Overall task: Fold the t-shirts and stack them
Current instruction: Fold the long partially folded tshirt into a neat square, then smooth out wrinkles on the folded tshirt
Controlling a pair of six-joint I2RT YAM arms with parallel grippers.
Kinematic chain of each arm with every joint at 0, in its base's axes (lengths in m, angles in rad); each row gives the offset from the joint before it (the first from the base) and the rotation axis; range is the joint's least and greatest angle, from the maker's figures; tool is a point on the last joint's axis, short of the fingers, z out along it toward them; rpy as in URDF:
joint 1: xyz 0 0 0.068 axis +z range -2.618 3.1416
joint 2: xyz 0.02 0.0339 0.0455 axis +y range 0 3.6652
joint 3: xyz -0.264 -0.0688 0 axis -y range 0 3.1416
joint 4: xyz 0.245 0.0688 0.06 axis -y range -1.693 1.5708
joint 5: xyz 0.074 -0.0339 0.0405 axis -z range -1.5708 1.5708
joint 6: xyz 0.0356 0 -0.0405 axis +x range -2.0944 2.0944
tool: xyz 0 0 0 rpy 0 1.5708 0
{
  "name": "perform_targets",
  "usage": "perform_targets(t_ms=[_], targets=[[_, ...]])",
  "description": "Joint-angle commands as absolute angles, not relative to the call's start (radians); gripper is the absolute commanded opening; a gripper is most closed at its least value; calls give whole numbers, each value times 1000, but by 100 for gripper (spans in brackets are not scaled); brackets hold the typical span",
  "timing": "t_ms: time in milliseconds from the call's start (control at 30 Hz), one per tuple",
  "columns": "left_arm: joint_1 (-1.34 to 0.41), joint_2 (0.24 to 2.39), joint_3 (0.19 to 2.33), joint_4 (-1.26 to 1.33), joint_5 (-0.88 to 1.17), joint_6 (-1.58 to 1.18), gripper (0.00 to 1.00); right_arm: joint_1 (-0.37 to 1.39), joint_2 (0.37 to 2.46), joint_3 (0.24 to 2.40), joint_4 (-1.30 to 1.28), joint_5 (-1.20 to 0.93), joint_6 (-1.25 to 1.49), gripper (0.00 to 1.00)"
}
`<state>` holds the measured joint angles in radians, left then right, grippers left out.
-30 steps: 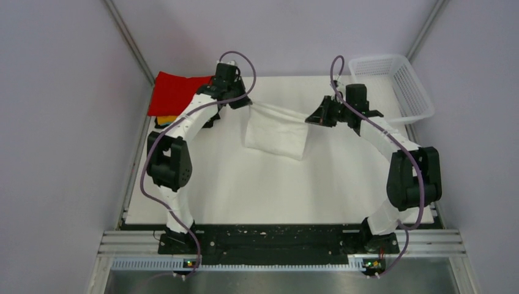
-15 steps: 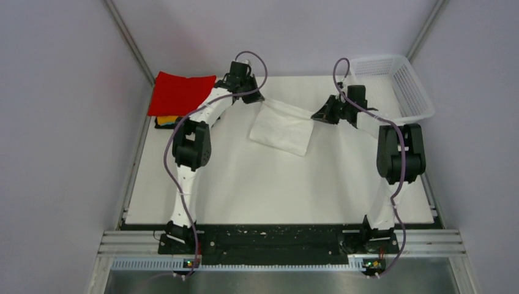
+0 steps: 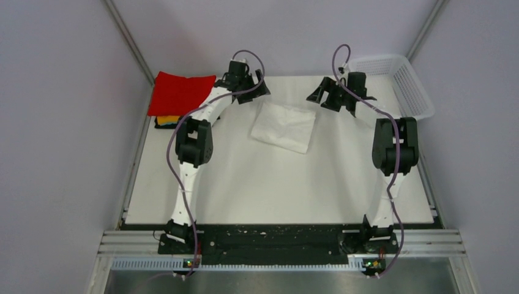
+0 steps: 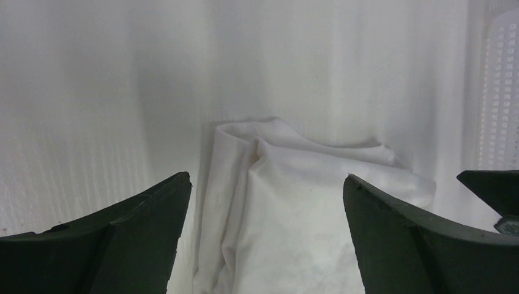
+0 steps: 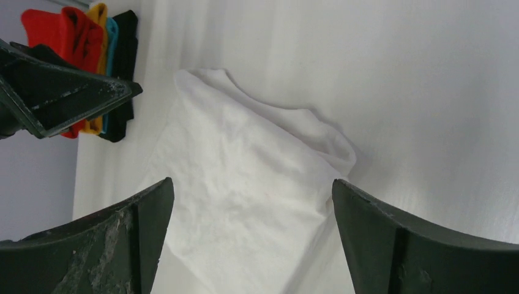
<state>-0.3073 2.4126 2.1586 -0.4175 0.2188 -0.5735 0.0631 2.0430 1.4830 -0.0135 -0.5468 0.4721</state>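
Observation:
A thin white t-shirt [image 3: 283, 125] lies folded into a rough rectangle on the table, back of centre. My left gripper [image 3: 259, 92] hovers open just off its far left corner, holding nothing. Off the far right corner, my right gripper [image 3: 319, 98] is open and empty too. The left wrist view looks down on the white t-shirt [image 4: 294, 214] between wide jaws [image 4: 266, 176]. In the right wrist view the same shirt [image 5: 245, 184] lies below the spread right gripper [image 5: 251, 182]. A red t-shirt [image 3: 180, 92] tops a stack at the back left, with orange-yellow and black edges [image 3: 165, 120] under it.
A white plastic mesh basket [image 3: 398, 82] stands at the back right corner. The stack of folded shirts [image 5: 92, 43] shows edge-on in the right wrist view, behind the left gripper's fingers [image 5: 67, 92]. Grey walls close in on both sides.
Both grippers have opened and let go of the white t-shirt's far corners. The shirt has dropped flat onto the table, and the right gripper has pulled back from it.

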Motion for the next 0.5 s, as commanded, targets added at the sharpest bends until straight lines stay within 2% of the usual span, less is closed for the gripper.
perform_targets(t_ms=[0, 233, 333, 467], targets=[[-313, 2187, 2011, -303, 305, -577, 99, 76, 1901, 1402, 25, -617, 492, 99], [-330, 2060, 1745, -183, 532, -594, 99, 148, 1815, 1233, 132, -779, 590, 99], [-340, 2062, 1666, -163, 561, -601, 99, 170, 1815, 1142, 270, -842, 680, 99], [-341, 2103, 1597, -179, 578, -608, 98, 217, 1856, 1104, 296, -877, 709, 99]])
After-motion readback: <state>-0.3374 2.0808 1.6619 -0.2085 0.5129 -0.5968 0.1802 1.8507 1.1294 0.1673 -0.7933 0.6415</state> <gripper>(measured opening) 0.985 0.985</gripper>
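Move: Just under and between the two open hands lies the folded white t-shirt, both hands hanging close over its far corners. Its middle is about 10 cm back, 12 cm right and 4 cm below the left hand. From the right hand it is some 8 cm back, 14 cm left and 5 cm below. The stack of folded shirts stands about 31 cm left of the left hand, level with it; the white basket is roughly 32 cm right and 8 cm ahead of the right hand. Drawing back over the white t-shirt from its far corners, both hands travel towards the robot with fingers wide open and holding nothing. The left goes about 10 cm back and drifts 3 cm right, rising 6 cm before starting to sink; the right goes some 11 cm back and 8 cm left, rising slightly and then dipping. They turn inward, left clockwise, right counter-clockwise, each roughly 15 degrees, and roll. ##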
